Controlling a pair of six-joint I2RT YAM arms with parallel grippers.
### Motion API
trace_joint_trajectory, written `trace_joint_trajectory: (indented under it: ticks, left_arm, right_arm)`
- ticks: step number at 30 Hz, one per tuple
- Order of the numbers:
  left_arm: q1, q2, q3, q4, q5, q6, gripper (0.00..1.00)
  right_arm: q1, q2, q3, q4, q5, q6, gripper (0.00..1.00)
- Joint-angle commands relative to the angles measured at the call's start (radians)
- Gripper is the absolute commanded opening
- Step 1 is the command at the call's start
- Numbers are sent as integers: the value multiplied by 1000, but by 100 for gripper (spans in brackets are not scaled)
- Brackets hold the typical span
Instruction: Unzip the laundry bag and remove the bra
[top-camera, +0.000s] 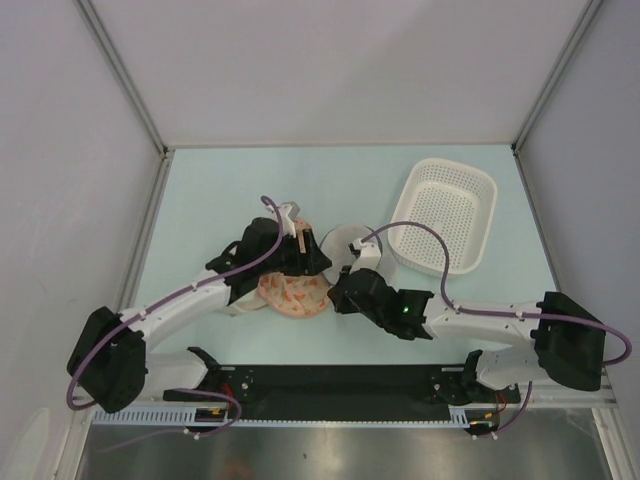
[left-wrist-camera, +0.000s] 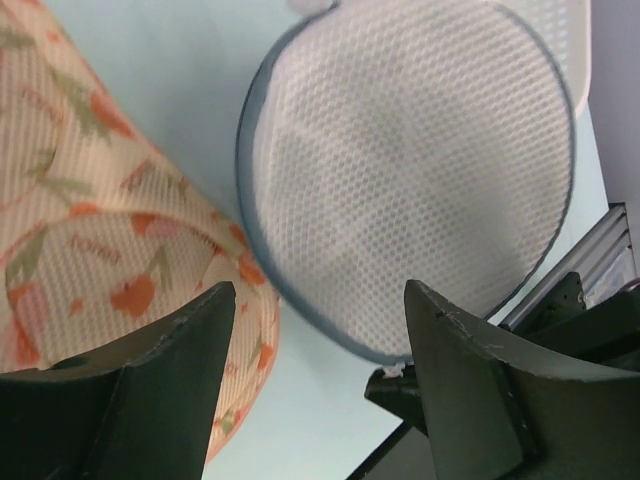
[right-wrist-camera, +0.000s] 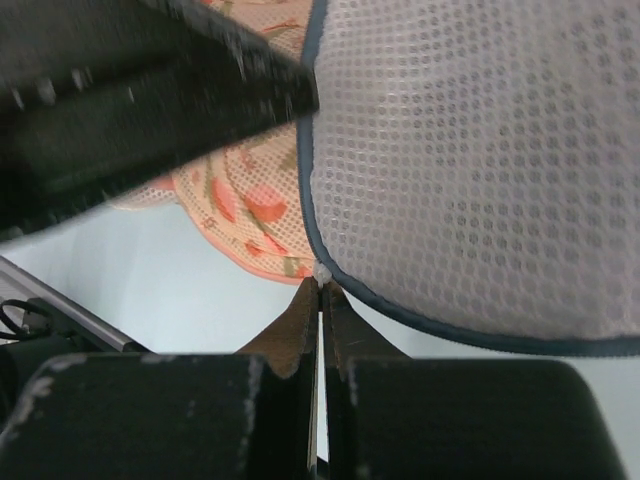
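Note:
The laundry bag (top-camera: 347, 243), round white mesh with a navy zipper band, lies at the table's middle; it also shows in the left wrist view (left-wrist-camera: 410, 170) and the right wrist view (right-wrist-camera: 480, 170). My right gripper (right-wrist-camera: 322, 285) is shut on the small white zipper pull (right-wrist-camera: 322, 271) at the bag's near rim; in the top view the gripper (top-camera: 338, 276) sits just in front of the bag. My left gripper (left-wrist-camera: 320, 340) is open and empty, hovering between the bag and the peach item, and in the top view (top-camera: 312, 252) it is left of the bag. No black bra shows.
A peach-orange floral padded item (top-camera: 295, 295) lies left of the bag, partly under my left arm; it also shows in the wrist views (left-wrist-camera: 90, 230) (right-wrist-camera: 245, 205). A white perforated basket (top-camera: 445, 215) stands at the back right. Walls enclose the table.

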Motion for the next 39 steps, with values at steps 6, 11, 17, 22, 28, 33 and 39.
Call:
trace_joint_trajectory:
  ticks: [6, 11, 17, 22, 28, 33, 39]
  left_arm:
    - [-53, -116, -139, 36, -18, -129, 73]
    - [-63, -87, -157, 119, 6, -171, 66]
    - [-68, -55, -166, 163, 17, -199, 34]
    - [-69, -47, -168, 174, 20, -208, 4]
    - [-68, -44, -145, 163, 8, -191, 0]
    - [-68, -24, -113, 133, -6, -157, 0]
    - [-68, -10, -78, 102, -30, -128, 0]
  right_arm:
    - [-2, 75, 86, 92, -37, -29, 0]
    - [-2, 80, 91, 95, -42, -29, 0]
    - [-2, 72, 82, 90, -41, -26, 0]
    - [-2, 72, 80, 87, -42, -28, 0]
    - [-2, 52, 54, 61, -27, -17, 0]
    - [-2, 6, 30, 27, -4, -8, 0]
    - [-2, -69, -4, -43, 31, 18, 0]
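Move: Behind the wide-open left fingers, about 3 cm back, 1 cm right and 2 cm down, is the piece of the laundry bag's grey zip edge to be gripped. The bag's middle lies some 9 cm right of this hand, level fore and aft; the floral bag lies about 7 cm left, 1 cm ahead and 11 cm down. The right hand already holds the white tab, with that zip edge about 4 cm ahead of it, 2 cm left and 1 cm up. Dropping back about 4 cm and down 2.5 cm towards the right hand, the left hand tips some 10 degrees further downward, then shuts its fingers fully, pinching the grey zip edge just ahead of the tab. The right hand keeps its pinch on the tab throughout, sliding about 2 cm left, holding, then easing roughly 1.5 cm back to the right. ##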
